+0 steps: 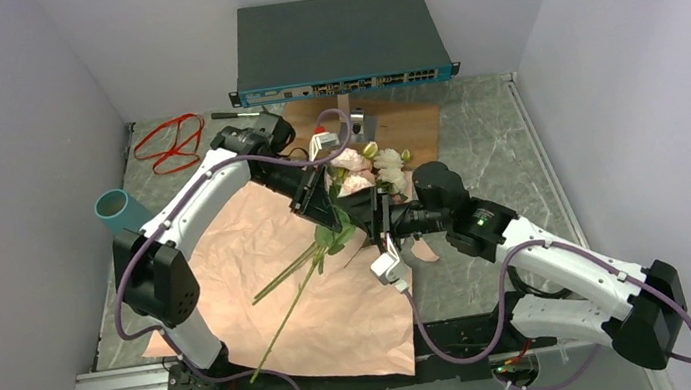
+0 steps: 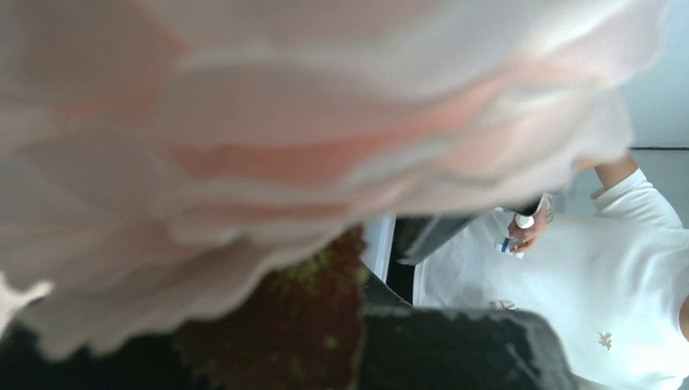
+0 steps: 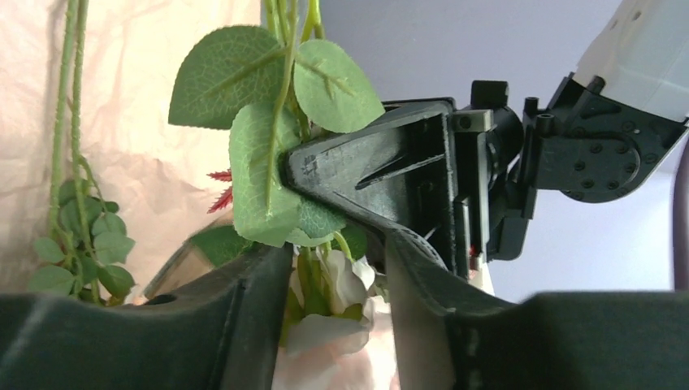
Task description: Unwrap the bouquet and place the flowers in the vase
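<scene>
The bouquet's pink paper [image 1: 229, 261] lies spread flat on the table, unwrapped. The flowers [image 1: 355, 168], pink and cream blooms, hang above its far right part, and their long green stems [image 1: 283, 289] trail down over the paper. My left gripper [image 1: 332, 215] is shut on the leafy stems just below the blooms; its black fingers [image 3: 325, 166] pinch the leaves in the right wrist view. Blurred petals [image 2: 284, 122] fill the left wrist view. My right gripper [image 3: 333, 276] is open, with a cream bloom [image 3: 341, 284] loosely between its jaws. The teal vase [image 1: 119, 211] stands at the left.
A loose red ribbon [image 1: 171, 144] lies at the back left. A dark flat box [image 1: 339, 43] on a stand sits at the back, over a wooden board [image 1: 408, 124]. Grey walls close both sides. A person in white [image 2: 617, 276] shows in the left wrist view.
</scene>
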Controlling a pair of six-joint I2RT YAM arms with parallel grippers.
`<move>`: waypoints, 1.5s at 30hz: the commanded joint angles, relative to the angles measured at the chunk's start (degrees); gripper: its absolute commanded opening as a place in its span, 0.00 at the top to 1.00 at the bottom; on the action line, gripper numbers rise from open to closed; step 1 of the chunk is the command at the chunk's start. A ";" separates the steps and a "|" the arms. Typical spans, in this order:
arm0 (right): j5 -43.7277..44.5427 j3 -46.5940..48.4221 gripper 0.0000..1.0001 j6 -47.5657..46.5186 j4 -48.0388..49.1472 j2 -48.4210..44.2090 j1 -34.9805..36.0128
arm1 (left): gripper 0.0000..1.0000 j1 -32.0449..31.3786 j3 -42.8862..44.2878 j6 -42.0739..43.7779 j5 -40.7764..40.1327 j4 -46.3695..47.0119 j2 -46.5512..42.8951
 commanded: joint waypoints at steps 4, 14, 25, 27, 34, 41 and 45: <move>5.05 -1.83 0.18 4.61 2.10 -3.29 0.39 | 1.00 7.74 1.27 -2.87 -1.95 5.89 -4.37; 14.27 -3.68 0.00 21.32 -0.39 -7.52 0.39 | 1.00 27.63 8.39 -8.79 -15.77 21.05 -14.37; 21.68 3.75 0.00 43.93 -2.15 -4.18 0.56 | 1.00 43.86 28.20 -2.09 -47.55 27.06 -17.29; 22.49 4.61 0.00 45.99 -1.89 -3.31 0.58 | 1.00 44.02 32.53 -1.02 -52.92 27.62 -16.43; 22.75 6.67 0.00 47.71 -2.57 -1.61 0.58 | 0.99 44.32 39.21 5.56 -67.55 32.84 -15.84; 21.90 10.15 0.00 46.72 -4.20 0.79 0.65 | 0.99 44.31 35.50 8.95 -75.90 37.29 -19.35; 19.42 11.48 0.00 45.48 -5.07 2.05 0.70 | 0.99 45.57 35.12 1.05 -75.95 36.78 -19.13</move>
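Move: Ahead and far to the left of the left hand, which already holds a pale pink rose, the teal vase stands some 39 cm left, 13 cm farther out, its middle about 15 cm lower. The wrapping paper lies about 12 cm left, level with the hand, 25 cm below; the red ribbon some 25 cm beyond the vase. From the right hand, the vase is about 42 cm left and 11 cm ahead, 17 cm lower; the remaining bunch's heads are roughly 17 cm ahead, 8 cm right. Carrying the rose away from the right hand, the left hand sweeps forward, then left and up, travelling about 40 cm left and 34 cm up to high above the vase, its grip kept while the fingers swing from pointing right to pointing forward. The right hand, already opening, spreads wide, lets go of the rose and eases about 5 cm forward and 4 cm right, turning clockwise and rolling. ##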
